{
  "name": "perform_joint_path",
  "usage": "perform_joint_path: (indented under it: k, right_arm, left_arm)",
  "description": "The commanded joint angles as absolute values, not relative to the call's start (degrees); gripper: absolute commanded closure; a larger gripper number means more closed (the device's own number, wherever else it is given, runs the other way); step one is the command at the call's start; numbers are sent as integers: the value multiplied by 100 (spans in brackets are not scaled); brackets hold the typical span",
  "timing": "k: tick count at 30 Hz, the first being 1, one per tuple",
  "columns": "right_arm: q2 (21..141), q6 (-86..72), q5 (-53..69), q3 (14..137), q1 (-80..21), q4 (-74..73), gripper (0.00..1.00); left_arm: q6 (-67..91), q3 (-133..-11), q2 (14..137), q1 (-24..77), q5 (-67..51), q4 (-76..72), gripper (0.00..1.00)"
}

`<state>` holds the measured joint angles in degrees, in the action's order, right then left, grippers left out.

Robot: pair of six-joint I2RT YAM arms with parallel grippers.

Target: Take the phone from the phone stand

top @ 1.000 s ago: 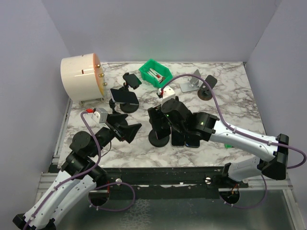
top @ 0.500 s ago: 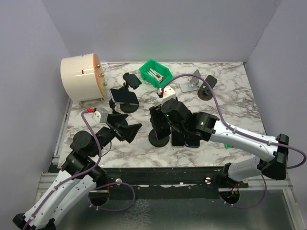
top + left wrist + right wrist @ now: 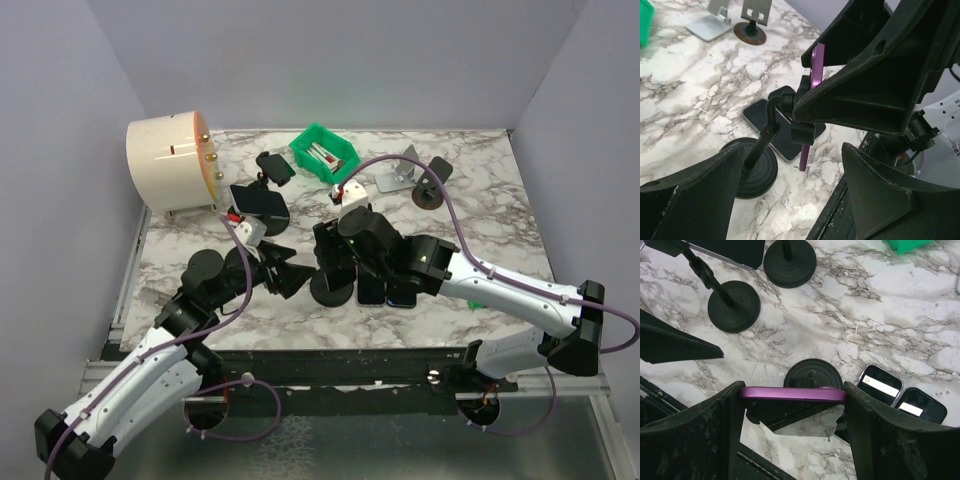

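Note:
The phone [image 3: 792, 393] is purple and stands edge-on, clipped at the top of a black phone stand with a round base [image 3: 813, 374]. My right gripper [image 3: 795, 405] is shut on the phone, one finger [image 3: 715, 430] against each long side. From the left wrist the phone's purple edge [image 3: 805, 159] hangs below the stand's clamp, with the stem [image 3: 765, 140] and base [image 3: 757, 172] beneath. My left gripper [image 3: 790, 200] is open and holds nothing, just left of the stand base [image 3: 332, 290]. From above, my right gripper [image 3: 335, 250] hides the phone.
Two dark phones [image 3: 880, 384] [image 3: 920, 407] lie flat right of the stand. Two more black stands [image 3: 734, 305] [image 3: 790, 262] carry phones behind it. A green bin [image 3: 325, 152], a white drum [image 3: 170, 165] and a silver stand [image 3: 398, 175] sit at the back.
My left arm has swung right and forward, bringing its open gripper up beside the stand. The right gripper has narrowed onto the phone and otherwise stayed in place.

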<state>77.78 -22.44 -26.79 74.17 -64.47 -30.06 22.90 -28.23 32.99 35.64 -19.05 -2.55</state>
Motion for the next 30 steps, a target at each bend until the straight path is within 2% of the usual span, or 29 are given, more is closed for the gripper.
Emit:
perform_joint_path:
  k: [1, 8, 23, 30]
  right_arm:
    - [7624, -2198, -2791, 7330, -6495, -3145, 61]
    - [7568, -2164, -2760, 7326, -6491, -3122, 60]
    - [7567, -2128, -2682, 7321, -6495, -3014, 61]
    - [7569, -2127, -2678, 7312, -6495, -2988, 61]
  left_arm:
    - [2369, -2632, 3650, 3569, -2742, -1007, 21]
    - [2411, -2411, 4109, 3577, -2959, -1879, 29]
    - [2128, -2715, 4928, 3576, -2987, -2275, 40]
    - [2133, -2674, 5044, 3577, -3092, -2511, 48]
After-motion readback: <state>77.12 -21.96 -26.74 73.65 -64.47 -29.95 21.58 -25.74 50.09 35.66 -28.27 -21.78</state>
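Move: The holder head of the phone stand, on its bent neck, lies about 7 cm to the right of the left hand, roughly 4 cm ahead and 3 cm lower. The phone sits just past it, some 9 cm right, 3 cm ahead and 2 cm down; the round base is about 6 cm right, 4 cm ahead and 17 cm below. A flat phone on the table lies about 17 cm right, 6 cm ahead and 18 cm down. The right hand already has the clamped phone between its fingers, with the holder about 1 cm ahead, 1 cm left and 1 cm below. The left hand comes in from the left side at the holder and neck behind the phone, going about 4 cm to the right and sinking some 3 cm early on, then easing forward a little over 1 cm while the wrist turns roughly 10 degrees clockwise and the fingers close from wide to about half open, one on the forward side and one on the back side of the holder, not yet clamped. Meanwhile the right hand stays put and keeps its grip across the phone's two long edges, holding it against the holder. ##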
